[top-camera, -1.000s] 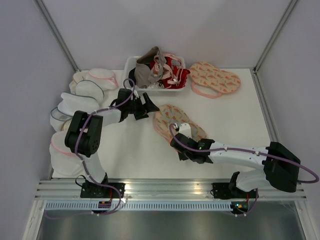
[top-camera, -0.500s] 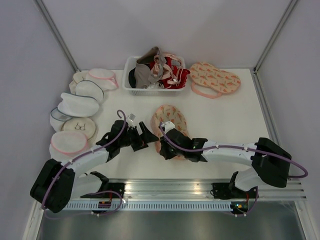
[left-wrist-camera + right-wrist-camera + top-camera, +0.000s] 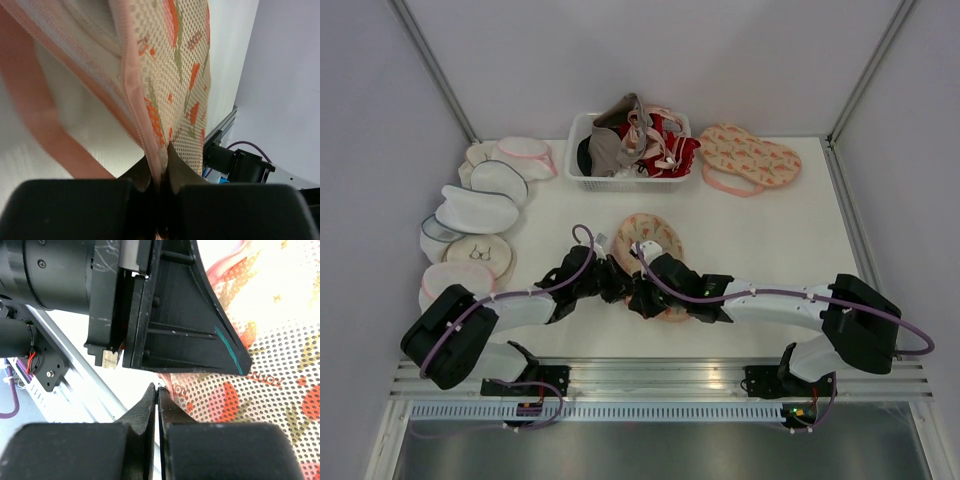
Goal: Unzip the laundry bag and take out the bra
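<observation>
The peach watermelon-print laundry bag (image 3: 652,233) lies mid-table, its near end raised between both grippers. My left gripper (image 3: 613,285) is shut on the bag's pink zipper edge (image 3: 150,115); in the left wrist view the jaws (image 3: 161,159) pinch the fabric. My right gripper (image 3: 642,296) meets it from the right. In the right wrist view its jaws (image 3: 157,390) are shut at the bag's edge (image 3: 240,385) on a thin sliver, seemingly the zipper pull. The left gripper's finger (image 3: 185,335) sits just above. The black bra is hidden.
A second watermelon-print pouch (image 3: 750,158) lies at the back right. A white basket (image 3: 582,128) of red, pink and grey garments stands at the back centre. Several white mesh round pouches (image 3: 475,210) lie along the left. The metal rail (image 3: 650,378) runs along the near edge.
My left arm swung from near the basket down to the bag's near end and shut on its edge. My right gripper moved left to meet it. The bag's near end is bunched up.
</observation>
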You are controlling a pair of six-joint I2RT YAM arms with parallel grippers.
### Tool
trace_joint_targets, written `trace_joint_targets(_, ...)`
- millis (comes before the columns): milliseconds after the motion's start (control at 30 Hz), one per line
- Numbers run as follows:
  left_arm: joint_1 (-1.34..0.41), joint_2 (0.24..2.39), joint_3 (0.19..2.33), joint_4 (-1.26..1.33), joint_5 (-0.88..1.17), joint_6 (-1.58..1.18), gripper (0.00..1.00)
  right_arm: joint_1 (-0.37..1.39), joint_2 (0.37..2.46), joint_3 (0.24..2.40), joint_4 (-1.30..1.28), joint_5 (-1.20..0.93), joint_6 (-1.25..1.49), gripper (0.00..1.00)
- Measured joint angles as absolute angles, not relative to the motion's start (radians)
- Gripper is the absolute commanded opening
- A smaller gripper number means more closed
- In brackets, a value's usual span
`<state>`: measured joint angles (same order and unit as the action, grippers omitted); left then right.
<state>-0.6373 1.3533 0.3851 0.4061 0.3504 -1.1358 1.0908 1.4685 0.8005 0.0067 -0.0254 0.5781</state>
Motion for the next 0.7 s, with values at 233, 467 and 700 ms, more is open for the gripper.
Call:
trace_joint_targets(233,-0.637,1.357,0.382,0.429,0.337,-1.132,0.02,1.093,1.441,0.795,-0.035,-0.003,0.579,0.0)
trace_joint_targets(467,-0.538,1.369,0.383,0.416,0.342,-1.068,0.02,1.114,1.428,0.789,-0.214,0.072,0.604,0.0)
trace_joint_targets(700,-0.458,1.437,0.437,0.395,0.459,-0.97,0.02,1.114,1.429,0.776,-0.452,0.317,0.715,0.0)
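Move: Both hands meet at the near end of the laundry bag: the right still has the zipper pull, and the left's nearly shut fingers are on the edge. The bag's middle is about 8 cm ahead of the left hand, 6 cm right, 5 cm lower; from the right, 8 cm ahead, 5 cm right, 7 cm lower. The basket's middle is some 33 cm ahead of the left hand and 2 cm right. Left pinches the edge tighter, easing 5 cm forward-left, while right drags the zipper pull 11 cm right and down. ##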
